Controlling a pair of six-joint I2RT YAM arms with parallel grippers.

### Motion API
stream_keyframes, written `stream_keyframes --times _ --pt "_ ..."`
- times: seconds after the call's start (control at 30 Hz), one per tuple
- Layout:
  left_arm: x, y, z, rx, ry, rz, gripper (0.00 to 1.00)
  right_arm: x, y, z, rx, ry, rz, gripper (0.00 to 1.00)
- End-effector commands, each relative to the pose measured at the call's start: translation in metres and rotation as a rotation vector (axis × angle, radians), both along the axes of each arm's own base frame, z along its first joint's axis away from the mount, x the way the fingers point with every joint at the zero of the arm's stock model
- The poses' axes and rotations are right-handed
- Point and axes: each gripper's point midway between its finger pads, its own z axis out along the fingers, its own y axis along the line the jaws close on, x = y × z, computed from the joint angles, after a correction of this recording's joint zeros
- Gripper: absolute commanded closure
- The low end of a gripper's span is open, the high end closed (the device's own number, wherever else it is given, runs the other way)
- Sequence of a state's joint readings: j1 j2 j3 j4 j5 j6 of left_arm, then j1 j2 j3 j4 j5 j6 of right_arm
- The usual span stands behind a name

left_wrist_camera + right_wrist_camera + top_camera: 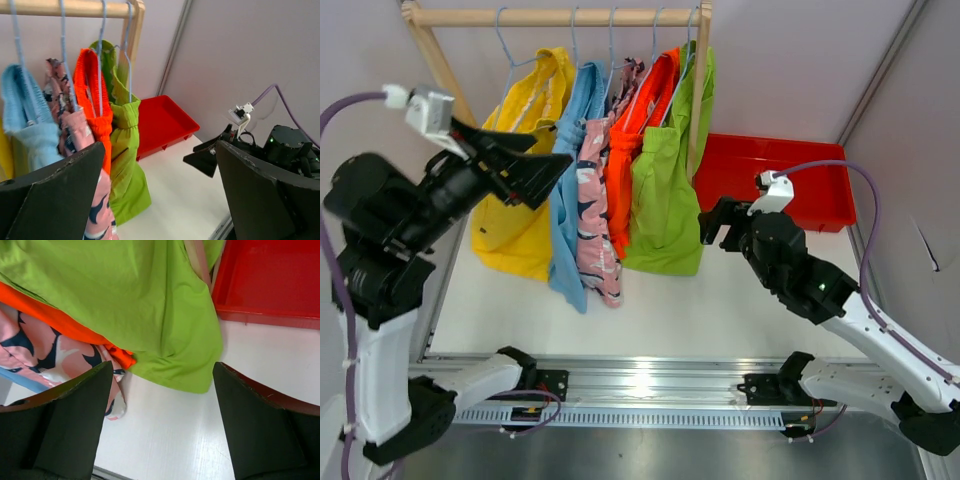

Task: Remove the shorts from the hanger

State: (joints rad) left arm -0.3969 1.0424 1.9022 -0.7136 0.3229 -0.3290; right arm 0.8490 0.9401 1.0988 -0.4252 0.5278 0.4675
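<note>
Five pairs of shorts hang on light blue wire hangers from a wooden rail (555,16): yellow (525,150), light blue (572,190), pink patterned (595,210), orange (632,150) and lime green (668,190). My left gripper (542,165) is open and empty, raised in front of the yellow and blue shorts. My right gripper (713,222) is open and empty, just right of the lime green hem. In the right wrist view the lime green shorts (130,300) hang just above and ahead of the open jaws. In the left wrist view the orange (95,105) and lime green (125,150) shorts hang beyond the open jaws.
A red tray (775,180) lies at the back right, behind the right arm; it also shows in the left wrist view (160,122) and the right wrist view (270,280). The rack's slanted wooden legs (700,90) stand beside the shorts. A metal rail (650,385) runs along the near edge.
</note>
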Motion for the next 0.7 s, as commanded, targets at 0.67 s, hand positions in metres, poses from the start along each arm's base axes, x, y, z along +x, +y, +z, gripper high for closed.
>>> stream_keyframes --times 0.67 --pt "0.155 -0.136 -0.015 0.202 -0.023 0.158 0.01 -0.020 -0.050 -0.056 -0.055 0.037 -0.106 0.13"
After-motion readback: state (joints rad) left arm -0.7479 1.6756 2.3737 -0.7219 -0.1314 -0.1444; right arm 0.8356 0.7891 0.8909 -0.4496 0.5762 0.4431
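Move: The waistband of the green shorts is about 25 cm ahead of the left hand, 19 cm to its right and roughly 4 cm lower. The orange shorts' waistband is also 25 cm ahead but only 11 cm right, the pink one 23 cm ahead and 4 cm right; the rack's right post is some 31 cm ahead and 23 cm right. From the right hand, the green waistband is about 18 cm ahead, 5 cm left and 18 cm higher. Open left hand sweeps about 20 cm forward-right towards the green waistband; right hand sinks 5 cm, drifting right. ##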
